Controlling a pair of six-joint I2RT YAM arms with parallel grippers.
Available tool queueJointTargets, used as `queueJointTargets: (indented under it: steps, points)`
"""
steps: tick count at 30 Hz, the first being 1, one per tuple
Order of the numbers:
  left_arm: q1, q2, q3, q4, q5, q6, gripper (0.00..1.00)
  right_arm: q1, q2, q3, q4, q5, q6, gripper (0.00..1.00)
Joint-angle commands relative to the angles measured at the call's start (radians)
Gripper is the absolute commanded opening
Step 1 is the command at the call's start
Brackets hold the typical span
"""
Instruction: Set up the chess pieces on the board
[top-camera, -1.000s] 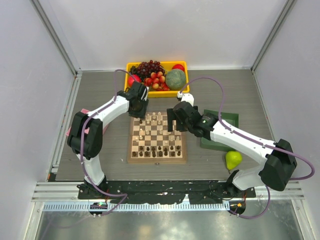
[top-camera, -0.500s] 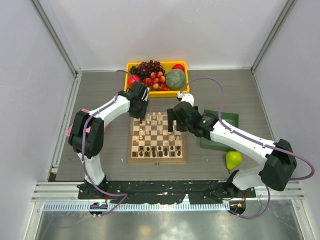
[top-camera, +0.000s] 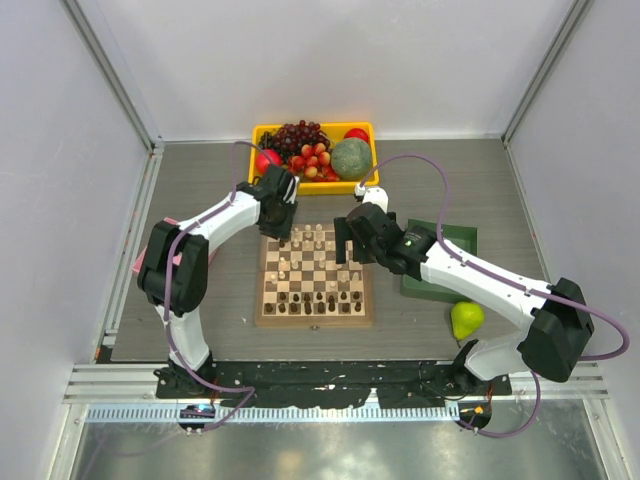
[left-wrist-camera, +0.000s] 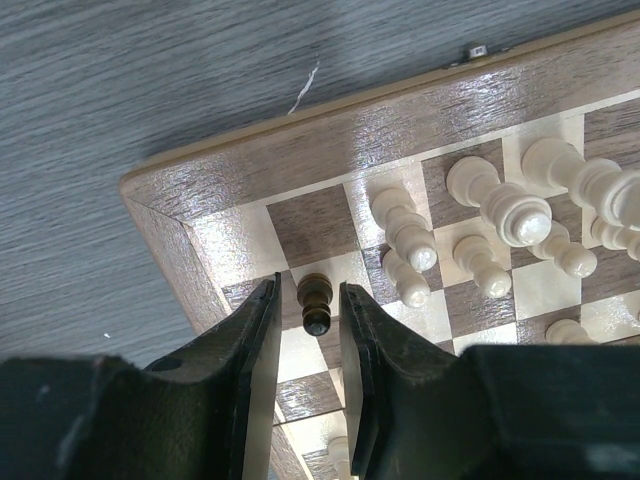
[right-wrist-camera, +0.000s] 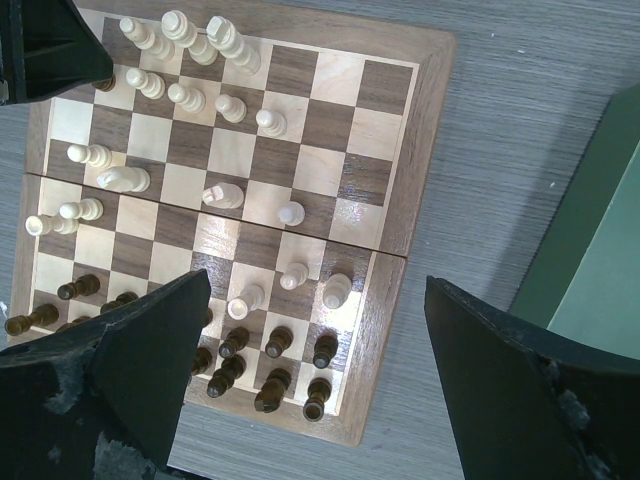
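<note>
The board (top-camera: 315, 320) lies in the middle of the table, with dark chess pieces (top-camera: 318, 298) along its near rows and cream ones (top-camera: 312, 238) at the far end and scattered mid-board. My left gripper (top-camera: 276, 230) is low over the board's far left corner (left-wrist-camera: 400, 120). Its jaws (left-wrist-camera: 307, 290) straddle a dark pawn (left-wrist-camera: 316, 305) standing there, a thin gap on each side. Cream pieces (left-wrist-camera: 500, 210) stand just right of it. My right gripper (right-wrist-camera: 315, 290) hangs wide open and empty above the board's right half (right-wrist-camera: 400, 200), beyond the dark pieces (right-wrist-camera: 270, 370).
A yellow tray (top-camera: 262, 135) of fruit sits just behind the board. A green tray (top-camera: 460, 240) lies to the right, a pear (top-camera: 466, 318) in front of it. A pink tray (top-camera: 140, 262) shows behind the left arm.
The left jaws have narrowed a little around the dark pawn. Neither arm has visibly shifted.
</note>
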Motion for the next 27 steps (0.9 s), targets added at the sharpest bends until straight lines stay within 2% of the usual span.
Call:
queueJointTargets:
  steps: [1,14,20,27]
  points:
    - [0.005,0.002,-0.009,0.016,0.017,-0.004,0.34,-0.004,-0.021,0.005,0.017,0.016,0.016,0.95]
    - [0.005,-0.001,0.002,-0.002,0.017,0.010,0.21,-0.004,-0.021,0.006,0.020,0.015,0.016,0.95]
    - [0.005,-0.024,-0.013,0.003,0.018,0.008,0.07,-0.004,-0.016,0.011,0.022,0.012,0.013,0.95]
    - [0.005,-0.086,-0.027,-0.008,0.007,0.013,0.01,-0.003,-0.013,0.016,0.023,0.009,0.011,0.95]
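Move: The black pawn stands between the left hand's open fingertips, about 1 cm below and otherwise level with them. A white pawn is one square, some 3 cm, to its right; a white bishop stands 3 cm right and 3 cm farther out. From the idle right hand, the black pawn lies roughly 10 cm ahead, 16 cm to the left and 11 cm below. Staying low and almost still, drifting back about 0.5 cm, the left fingers close from both sides and pinch the black pawn. ##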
